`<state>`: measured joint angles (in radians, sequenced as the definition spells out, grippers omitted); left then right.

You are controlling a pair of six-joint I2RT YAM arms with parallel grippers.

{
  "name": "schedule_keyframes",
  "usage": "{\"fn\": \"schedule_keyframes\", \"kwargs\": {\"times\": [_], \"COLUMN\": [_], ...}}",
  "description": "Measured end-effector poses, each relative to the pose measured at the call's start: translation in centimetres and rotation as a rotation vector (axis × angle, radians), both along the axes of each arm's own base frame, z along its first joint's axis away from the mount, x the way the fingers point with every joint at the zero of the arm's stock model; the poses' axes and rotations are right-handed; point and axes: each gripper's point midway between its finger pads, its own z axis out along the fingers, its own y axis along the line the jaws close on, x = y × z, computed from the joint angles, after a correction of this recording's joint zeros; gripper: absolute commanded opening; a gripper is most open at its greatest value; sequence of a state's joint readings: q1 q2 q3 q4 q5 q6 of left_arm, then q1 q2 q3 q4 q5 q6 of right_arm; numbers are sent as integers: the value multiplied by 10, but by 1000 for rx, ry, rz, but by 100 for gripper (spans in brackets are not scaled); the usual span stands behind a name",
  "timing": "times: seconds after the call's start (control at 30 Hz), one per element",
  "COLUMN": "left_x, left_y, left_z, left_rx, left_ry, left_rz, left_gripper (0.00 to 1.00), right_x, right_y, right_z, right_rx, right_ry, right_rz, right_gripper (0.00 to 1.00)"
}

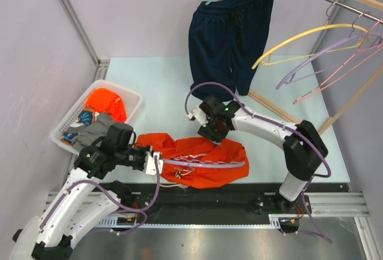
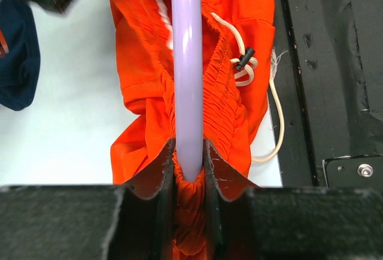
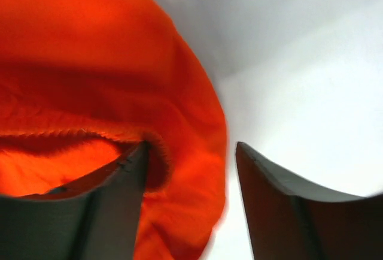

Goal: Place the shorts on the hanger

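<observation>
The orange shorts (image 1: 206, 159) lie crumpled on the table near the front edge. The lavender hanger (image 1: 203, 164) lies across them. My left gripper (image 1: 157, 163) is shut on one end of it. In the left wrist view the hanger's bar (image 2: 187, 62) runs up from between the jaws of the left gripper (image 2: 190, 146), with orange cloth bunched in the jaws below it. The gathered waistband (image 2: 218, 104) and white drawstring (image 2: 242, 56) lie beside the bar. My right gripper (image 1: 215, 131) is down at the shorts' far edge. In its wrist view the right gripper (image 3: 191, 158) stands open around a fold of the shorts (image 3: 185, 170).
A white basket (image 1: 134, 101) at the left holds orange and grey clothes. Navy shorts (image 1: 230, 32) hang on a teal hanger at the back. A yellow hanger (image 1: 311, 35) and pale hangers (image 1: 335, 62) hang from the metal rail at the right.
</observation>
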<state>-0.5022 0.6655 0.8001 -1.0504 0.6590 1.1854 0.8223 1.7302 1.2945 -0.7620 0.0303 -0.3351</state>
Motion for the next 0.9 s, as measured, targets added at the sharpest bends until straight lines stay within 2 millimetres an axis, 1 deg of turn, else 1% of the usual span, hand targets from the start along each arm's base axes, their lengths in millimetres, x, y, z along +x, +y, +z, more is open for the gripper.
{"fn": "schedule_keyframes", "kwargs": {"times": [0.07,0.17,0.27,0.33,0.37,0.43,0.53,0.57,0.6,0.63,0.7,0.73,0.9], "left_x": [0,1,4,6,6,8,10,10,11,11,14,16,30], "left_y": [0,-1,-3,-4,-4,-6,-8,-9,-9,-9,-7,-6,1], "left_z": [0,0,2,2,2,3,4,4,3,3,3,3,-1], "left_rx": [-2,-6,-19,-25,-27,-37,-47,-49,-48,-50,-55,-58,-66], "left_ry": [-4,-3,-11,-10,-8,-5,8,13,15,18,24,26,64], "left_rz": [1,6,16,22,26,34,45,47,48,50,63,74,132], "left_gripper": [0,0,0,0,0,0,0,0,0,0,0,0,0], "right_x": [1,1,-6,-15,-20,-36,-46,-47,-47,-47,-44,-43,-37], "right_y": [-19,-39,-54,-62,-66,-76,-83,-85,-87,-89,-95,-97,-110], "right_z": [9,29,45,43,39,25,12,10,9,9,12,14,29], "right_rx": [-16,-11,2,0,-5,-21,-22,-12,-3,10,44,66,150], "right_ry": [-2,-17,-29,-15,-2,51,100,115,120,123,116,111,61], "right_rz": [-25,-46,-47,-36,-31,-19,-15,-21,-25,-34,-53,-63,-101], "right_gripper": [53,50,50,49,46,42,32,25,22,14,3,0,0]}}
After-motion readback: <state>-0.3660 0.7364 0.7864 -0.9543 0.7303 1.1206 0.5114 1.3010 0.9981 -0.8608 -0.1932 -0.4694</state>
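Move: About 9 cm to the right of the right hand and 3 cm back, a touch lower, is the right end of the orange shorts' waistband; the hanger's free right end lies some 8 cm right and 7 cm back, and the cord toggle 9 cm left and 8 cm back. From the left hand, already gripping hanger and waistband together, that waistband end is roughly 24 cm to the right and 2 cm ahead. Sweeping about 11 cm right along the shorts, the right hand hops up and dips while drawing some 4 cm back, then shuts its half-open fingers on the waistband's right end and keeps going right, rising slightly. The left hand keeps its pinch and swings the hanger forward about 3 cm, turning a little counter-clockwise. ##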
